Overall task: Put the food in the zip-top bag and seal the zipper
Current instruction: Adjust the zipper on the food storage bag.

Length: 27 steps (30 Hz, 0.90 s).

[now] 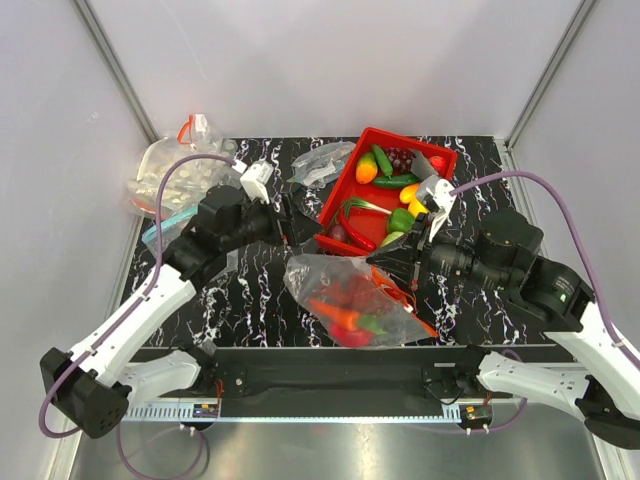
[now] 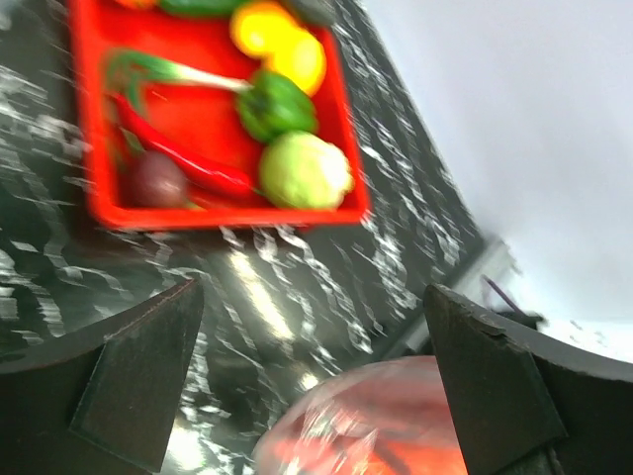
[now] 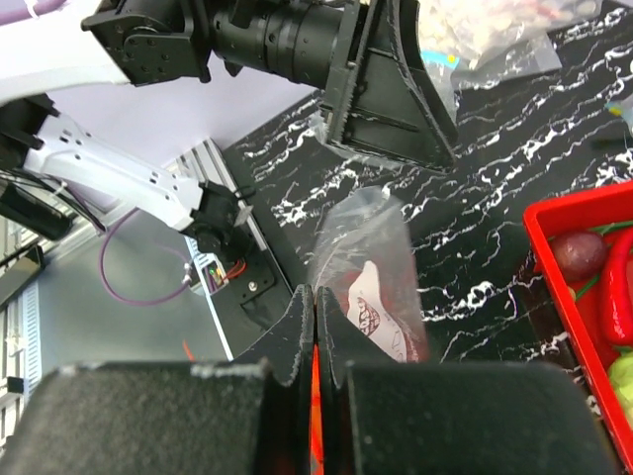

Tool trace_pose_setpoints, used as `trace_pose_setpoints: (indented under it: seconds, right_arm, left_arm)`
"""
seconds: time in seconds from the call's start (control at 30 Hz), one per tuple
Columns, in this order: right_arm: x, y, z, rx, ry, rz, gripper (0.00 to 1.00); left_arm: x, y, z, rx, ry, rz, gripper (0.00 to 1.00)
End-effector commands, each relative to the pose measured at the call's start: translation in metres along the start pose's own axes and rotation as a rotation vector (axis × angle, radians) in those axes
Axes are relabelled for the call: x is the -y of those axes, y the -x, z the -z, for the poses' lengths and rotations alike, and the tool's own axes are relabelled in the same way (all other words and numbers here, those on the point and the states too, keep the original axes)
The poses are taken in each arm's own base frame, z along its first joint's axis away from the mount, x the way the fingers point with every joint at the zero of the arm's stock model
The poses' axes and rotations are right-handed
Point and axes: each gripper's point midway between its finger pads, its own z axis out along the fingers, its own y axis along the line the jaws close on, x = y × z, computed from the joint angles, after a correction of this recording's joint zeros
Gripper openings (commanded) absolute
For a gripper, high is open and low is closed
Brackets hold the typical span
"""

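The clear zip-top bag [image 1: 345, 300] hangs above the black marbled table in front of the red tray [image 1: 345, 185]. Inside it are red pieces and an orange carrot [image 1: 340, 316] with a green bit. My right gripper [image 1: 375, 261] is shut on the bag's red-orange zipper [image 3: 315, 384] at the far end of its mouth, and the bag [image 3: 368, 259] hangs beyond the jaws. My left gripper [image 1: 288, 228] hovers open just left of the tray, above the bag's far left corner. In the left wrist view its fingers [image 2: 138, 386] stand wide apart over the bag [image 2: 376, 430]. More food [image 1: 400, 218] lies in the tray.
A bag of pale round pieces [image 1: 178, 175] sits at the back left, with a teal-zipped bag [image 1: 165, 232] beside it. Another clear bag [image 1: 325, 165] lies left of the tray. Grey walls close in the table on three sides.
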Motion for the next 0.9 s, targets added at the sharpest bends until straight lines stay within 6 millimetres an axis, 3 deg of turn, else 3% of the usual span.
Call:
trace_pose_setpoints:
  seconds: [0.0,0.2,0.5,0.87]
  right_arm:
    - [-0.007,0.013,0.004,0.052,0.036,0.037,0.00]
    - [-0.007,0.013,0.004,0.048,0.033,0.036,0.00]
    - [0.001,0.012,0.001,0.053,-0.003,0.034,0.00]
    - [0.013,0.008,-0.007,0.043,-0.057,0.032,0.00]
  left_arm:
    - [0.034,-0.003,0.004,-0.028,-0.180,0.059,0.99]
    - [0.019,-0.024,0.018,-0.031,-0.139,0.076,0.99]
    - [0.020,-0.052,0.034,-0.018,-0.222,0.105,0.99]
    - [-0.016,-0.029,0.055,0.110,0.054,0.096,0.99]
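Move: The left hand, empty and wide open, has the filled bag's middle about 16 cm back, 9 cm to its right and some 5 cm lower. From that hand, the red tray's middle lies roughly 19 cm ahead, 19 cm to the right and 24 cm down, and the dark onion in its near corner about 12 cm ahead, 8 cm right. The right hand holds the bag by a corner of its orange zipper, the bag's middle some 17 cm below it, 4 cm back and 5 cm left. With its jaws still wide open, the left hand draws back from beside the tray towards the hanging bag, about 6 cm back and 3 to 4 cm down, easing some 3 cm to the left towards the end while its wrist tips only slightly. The right fingers stay shut on the zipper corner and keep the bag hung up, the hand holding nearly still and sinking about 1.5 cm. ##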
